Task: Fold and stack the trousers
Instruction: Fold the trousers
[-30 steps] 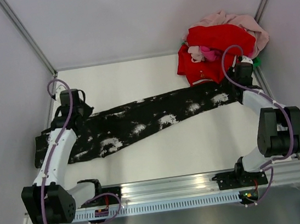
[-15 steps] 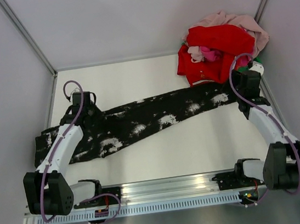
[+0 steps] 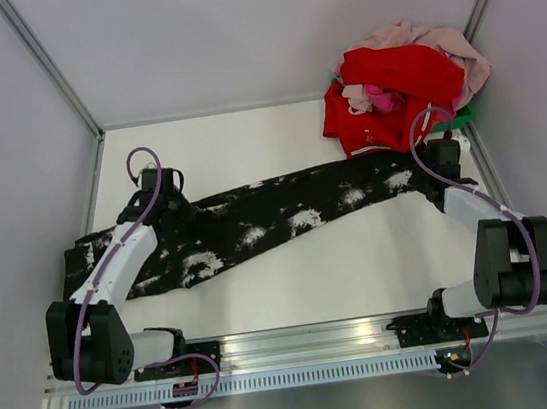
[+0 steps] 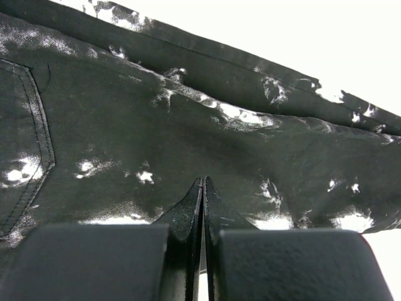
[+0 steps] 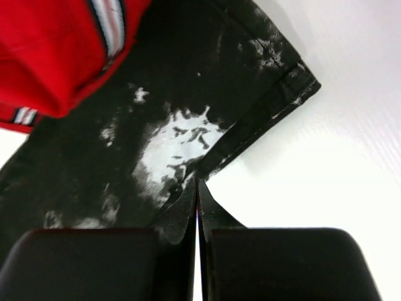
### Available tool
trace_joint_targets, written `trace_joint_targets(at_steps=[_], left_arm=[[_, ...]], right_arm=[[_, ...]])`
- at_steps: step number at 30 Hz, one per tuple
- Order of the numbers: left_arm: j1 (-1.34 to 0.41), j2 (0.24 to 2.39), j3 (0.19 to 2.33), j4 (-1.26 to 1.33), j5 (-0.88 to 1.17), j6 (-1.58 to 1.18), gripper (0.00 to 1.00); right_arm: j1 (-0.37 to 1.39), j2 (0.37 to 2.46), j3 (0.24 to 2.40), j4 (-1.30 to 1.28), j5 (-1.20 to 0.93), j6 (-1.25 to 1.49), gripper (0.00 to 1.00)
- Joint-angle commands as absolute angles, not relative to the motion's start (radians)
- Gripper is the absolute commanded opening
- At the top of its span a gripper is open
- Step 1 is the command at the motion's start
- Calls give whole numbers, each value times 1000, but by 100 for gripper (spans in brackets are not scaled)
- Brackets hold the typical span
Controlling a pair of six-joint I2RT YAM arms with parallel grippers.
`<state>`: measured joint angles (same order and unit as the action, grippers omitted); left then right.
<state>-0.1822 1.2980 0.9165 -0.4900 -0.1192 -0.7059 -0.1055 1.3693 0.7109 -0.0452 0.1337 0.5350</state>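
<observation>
The black trousers point(image 3: 256, 227) with white blotches lie flat and stretched across the table, waist at the left and hems at the right. My left gripper point(image 3: 174, 213) is shut, its tips point(image 4: 202, 182) hovering above the seat of the trousers point(image 4: 188, 113) beside a back pocket. My right gripper point(image 3: 433, 180) is also shut, with its tips point(image 5: 198, 183) right at the edge of a leg hem point(image 5: 263, 113). The cloth stays flat at both grippers, and no fabric shows between the fingers.
A red garment point(image 3: 389, 88) with white trim lies heaped at the back right, overlapping the trouser leg end point(image 5: 56, 50). Pink clothes point(image 3: 439, 41) lie behind it. White walls and metal posts close in the table on three sides.
The left gripper slid a little farther right along the trousers. The right arm swung about and came down at the hem. The trousers have not moved.
</observation>
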Motion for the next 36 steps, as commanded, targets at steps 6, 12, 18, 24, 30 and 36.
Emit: trace_joint_targets(at_steps=[6, 12, 18, 24, 30, 36], left_arm=[[-187, 1279, 907, -474, -121, -703, 2], [-186, 1262, 896, -486, -149, -706, 2], [-187, 1252, 879, -485, -160, -719, 2], [-187, 1278, 902, -520, -173, -716, 2], [-187, 1270, 931, -589, -252, -747, 2], [-186, 1262, 937, -614, -268, -769, 2]], right_arm=[[-106, 1598, 816, 130, 175, 623, 0], [-106, 1716, 888, 143, 170, 655, 0], [-106, 1739, 864, 170, 209, 646, 0], [-123, 1818, 984, -12, 230, 647, 0], [-158, 1810, 1008, -294, 305, 658, 0], [-265, 1648, 832, -299, 325, 689, 0]])
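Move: The hem end of the trousers lies some 6 cm ahead of the right hand, about 3 cm to its right and roughly 7 cm below. The pale patch beside it is about 3 cm ahead and 4 cm to the left of that hand, and the red jacket heaped beyond is some 20 cm ahead and 5 cm to its left. From the left hand, which hovers over the waist half, the hem is about 6 cm ahead, 52 cm to the right and 11 cm down. With its fingers kept shut, the right hand sinks about 6 cm while reaching as far forward onto the hem end of the trousers, then presses its tips on the cloth and drags back and to the right, some 5 cm back and 3 to 4 cm right, tipping steeper and turning about 15 degrees clockwise. Late on, the left hand, also shut, eases about 2 cm back and 2 cm left with a slight dip over the waist half, with no contact to be seen. ##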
